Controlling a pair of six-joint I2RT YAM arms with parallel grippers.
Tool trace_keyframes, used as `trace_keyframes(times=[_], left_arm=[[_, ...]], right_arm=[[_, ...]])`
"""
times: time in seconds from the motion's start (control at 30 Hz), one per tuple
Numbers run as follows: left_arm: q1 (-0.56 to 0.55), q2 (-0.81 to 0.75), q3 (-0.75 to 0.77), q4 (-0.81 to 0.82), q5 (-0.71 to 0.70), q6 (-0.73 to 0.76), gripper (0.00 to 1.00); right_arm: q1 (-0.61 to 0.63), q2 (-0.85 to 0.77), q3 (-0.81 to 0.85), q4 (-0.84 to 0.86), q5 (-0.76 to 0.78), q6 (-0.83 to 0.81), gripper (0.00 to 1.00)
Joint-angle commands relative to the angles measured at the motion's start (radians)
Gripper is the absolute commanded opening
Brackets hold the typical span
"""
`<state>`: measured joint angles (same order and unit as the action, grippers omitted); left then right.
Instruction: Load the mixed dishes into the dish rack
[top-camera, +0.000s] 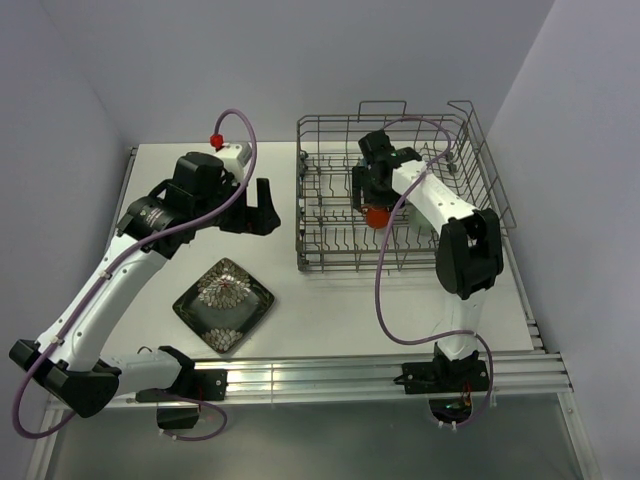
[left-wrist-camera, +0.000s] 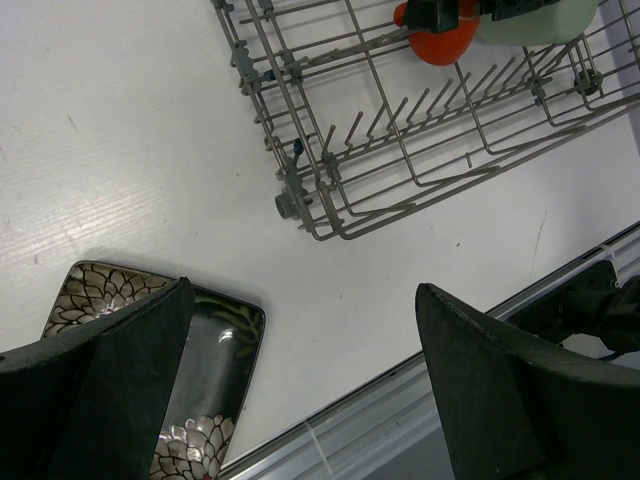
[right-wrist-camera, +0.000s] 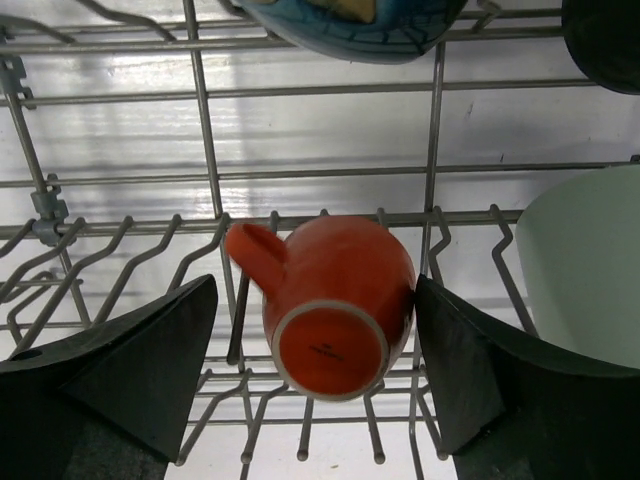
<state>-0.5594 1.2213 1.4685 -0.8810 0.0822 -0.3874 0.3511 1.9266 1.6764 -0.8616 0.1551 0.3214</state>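
Note:
The small orange cup (right-wrist-camera: 330, 300) lies tilted on the tines of the dish rack (right-wrist-camera: 120, 245), base toward the camera and handle to the upper left. My right gripper (right-wrist-camera: 315, 285) is open around it: the left finger stands apart and the right finger is at its side. A pale green cup (right-wrist-camera: 585, 260) sits just to the right, and a blue dish with a tan pattern lies behind. The dark square plate (top-camera: 223, 305) with its silvery leaf pattern lies on the table outside the rack. My left gripper (top-camera: 258, 215) hangs open and empty above the table between plate and dish rack (top-camera: 300, 200).
A dark rounded dish (right-wrist-camera: 605, 40) shows behind the pale green cup. Raised wire handles (top-camera: 470, 115) stand at the rack's back. The table's metal front rail (top-camera: 350, 375) runs along the near edge, and grey walls close in on the left, back and right.

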Motion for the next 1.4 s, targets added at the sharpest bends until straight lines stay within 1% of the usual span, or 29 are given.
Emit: trace_keyframes(times=[0.0,0.3,0.57,0.7,0.77,0.8,0.87,0.93,1.0,1.07,1.13,1.2,1.27,1.33,1.37], left_arm=[[0.003,-0.002,-0.007,0.017,0.013,0.002,0.99],[0.004,-0.009,-0.027,0.024,0.019,-0.005,0.99],[0.007,-0.005,-0.048,-0.006,-0.076,-0.044,0.99],[0.019,-0.002,-0.068,-0.027,-0.081,-0.070,0.99],[0.027,0.004,-0.074,-0.052,-0.143,-0.090,0.99],[0.041,0.007,-0.085,-0.077,-0.192,-0.109,0.99],[0.081,0.012,-0.100,-0.110,-0.231,-0.131,0.99],[0.114,0.011,-0.155,-0.137,-0.263,-0.156,0.99],[0.174,0.001,-0.230,-0.141,-0.257,-0.169,0.99],[0.237,-0.020,-0.282,-0.128,-0.249,-0.180,0.99],[0.277,-0.031,-0.353,-0.121,-0.243,-0.197,0.99],[0.338,-0.032,-0.420,-0.101,-0.237,-0.206,0.99],[0.404,-0.025,-0.450,-0.096,-0.243,-0.215,0.99],[0.441,-0.031,-0.491,-0.075,-0.242,-0.222,0.99],[0.485,-0.032,-0.502,-0.058,-0.220,-0.223,0.99]], right_arm=[[0.006,-0.048,-0.003,-0.002,0.024,-0.013,0.88],[0.011,-0.081,-0.020,0.019,0.050,-0.008,0.89],[0.011,-0.126,0.011,0.024,0.095,-0.001,0.89],[0.011,-0.132,0.029,0.010,0.107,-0.002,0.89],[0.011,-0.149,0.029,0.007,0.110,-0.001,0.89],[0.012,-0.158,0.029,0.009,0.109,-0.001,0.89],[0.011,-0.188,0.037,0.001,0.100,0.002,0.90],[0.023,-0.221,0.051,-0.014,0.066,0.008,0.89],[0.041,-0.247,0.065,-0.036,0.034,0.008,0.89],[0.094,-0.290,0.069,-0.054,-0.008,0.004,0.90],[0.149,-0.326,0.068,-0.074,-0.031,0.011,0.89],[0.181,-0.356,0.043,-0.083,-0.087,0.021,0.89],[0.225,-0.406,-0.001,-0.074,-0.144,0.034,0.89],[0.250,-0.449,-0.030,-0.065,-0.182,0.041,0.89],[0.265,-0.462,-0.061,-0.056,-0.216,0.041,0.89]])
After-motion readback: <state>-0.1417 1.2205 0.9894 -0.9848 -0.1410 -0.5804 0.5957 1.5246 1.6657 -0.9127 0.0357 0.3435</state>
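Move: The dark square plate lies on the table about 12 cm left of the left hand, 10 cm back and some 29 cm below; the rack's near left corner is 5 cm to that hand's right and 4 cm back. The upturned orange mug sits 3 cm below the right hand, between its fingers; the blue bowl is 11 cm ahead, the green cup 11 cm right and 1 cm back. From the right hand the plate is 38 cm left and 25 cm back. Towards the flowered plate the left hand sinks slowly at first, then swings quickly left and down, about 17 cm and 19 cm, tipping its open fingers steeply down and turning counter-clockwise. The already released orange mug is left behind by the right hand, which waits, rises, then sweeps back and left as it climbs, some 15 cm up in all, fingers still open. ##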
